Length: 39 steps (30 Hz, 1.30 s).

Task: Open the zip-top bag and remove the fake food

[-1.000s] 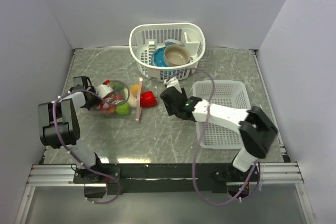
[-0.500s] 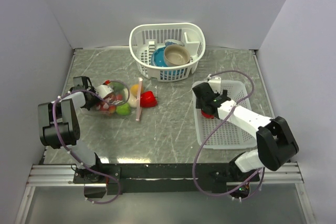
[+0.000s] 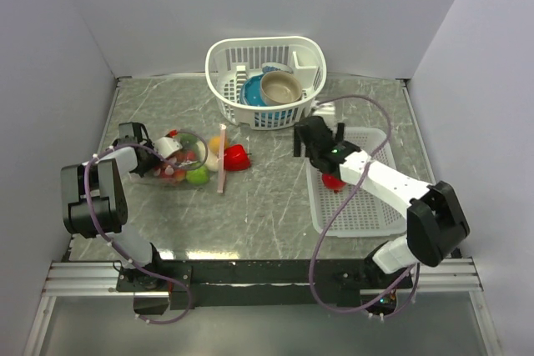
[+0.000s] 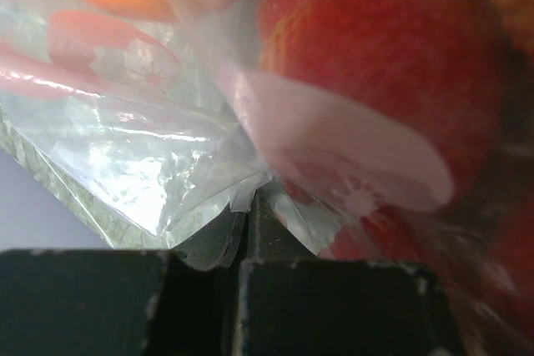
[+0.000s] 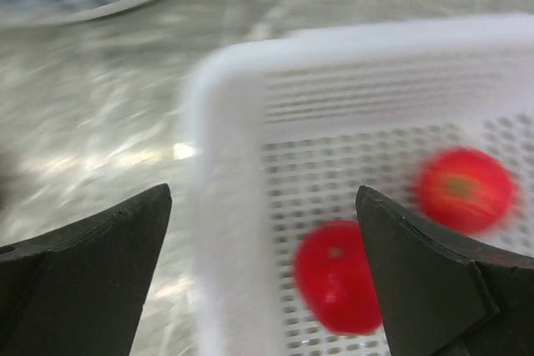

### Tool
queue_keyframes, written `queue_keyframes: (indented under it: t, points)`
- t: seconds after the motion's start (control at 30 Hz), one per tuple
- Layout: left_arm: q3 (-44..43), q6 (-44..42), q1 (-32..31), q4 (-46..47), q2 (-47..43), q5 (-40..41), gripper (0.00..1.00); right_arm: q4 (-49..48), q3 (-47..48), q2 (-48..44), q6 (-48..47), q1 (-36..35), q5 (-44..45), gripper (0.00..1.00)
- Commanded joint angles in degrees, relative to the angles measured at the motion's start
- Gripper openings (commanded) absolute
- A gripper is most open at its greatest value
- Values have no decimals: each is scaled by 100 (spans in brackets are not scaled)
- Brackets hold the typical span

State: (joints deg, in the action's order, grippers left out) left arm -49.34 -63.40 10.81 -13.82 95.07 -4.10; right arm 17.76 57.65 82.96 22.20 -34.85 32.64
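Observation:
The zip-top bag [image 3: 177, 158] lies at the left of the table, its pink zip strip [image 3: 221, 170] at the mouth facing right. Fake food fills it: green [image 3: 197, 175] and red pieces, with a red one [image 3: 236, 157] and a yellow one [image 3: 214, 142] at the mouth. My left gripper [image 3: 148, 156] is shut on the bag's clear bottom edge [image 4: 209, 181]; red food [image 4: 384, 72] shows through the plastic. My right gripper [image 3: 310, 141] [image 5: 263, 193] stands open and empty over the flat white basket's left rim [image 5: 225, 206]. Two red pieces [image 5: 338, 289] [image 5: 465, 189] lie in that basket.
A round white basket [image 3: 250, 46] at the back holds a blue bowl [image 3: 253, 91] and a tan bowl [image 3: 280, 86]. The flat mesh basket [image 3: 380, 135] sits at the right. Grey walls close in the table on three sides.
My right gripper went from over the middle of the table to the flat basket, opened wide and left a red piece in it, then drew back to the basket's far-left corner. The left gripper stayed put.

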Motion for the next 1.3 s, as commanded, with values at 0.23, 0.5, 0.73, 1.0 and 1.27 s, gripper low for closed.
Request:
queue_keyframes:
  t: [0.23, 0.5, 0.73, 1.0, 1.27]
  points:
    - [346, 20, -79, -876, 240, -65, 3, -1758, 1221, 1556, -1042, -1015, -2174, 100]
    - [162, 196, -61, -1007, 328, -187, 3, -2478, 1601, 2330, -1481, -1059, -3525, 100]
    - [-497, 468, 97, -1623, 504, -961, 2, -2567, 1626, 2558, -2149, -1156, -4169, 100]
    - [-1357, 890, 62, -1966, 750, -1436, 3, -2119, 2373, 3507, -2650, -1164, -3837, 100]
    - [-1552, 1267, -114, -1791, 891, -1129, 3, -1426, 2892, 3631, -2378, -1173, -3800, 100]
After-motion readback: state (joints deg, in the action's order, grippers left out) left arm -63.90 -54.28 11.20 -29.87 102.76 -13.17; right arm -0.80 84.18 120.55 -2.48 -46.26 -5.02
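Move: The red pepper lies some 25 cm to the right hand's left, about level ahead and 10 cm below. The bag's zip strip runs along the pepper's left side, 4 cm beyond it; the yellow fruit sits 5 cm left and 5 cm farther out from the pepper. The white tray's middle is about 10 cm right of this hand, 7 cm back and 12 cm below. From the left hand, the pepper lies roughly 30 cm right, 2 cm ahead and 2 cm up. Leftward in a sweep of about 27 cm, the right hand leaves the tray for the red pepper at the bag's mouth, turning some 55 degrees counter-clockwise; it sinks about 7 cm in all, mostly near the end, bringing its wide-open fingers to either side of the pepper. Late on, the left hand, still pinching the bag's plastic, shifts nearly 3 cm right and slightly forward, its wrist tilting. ##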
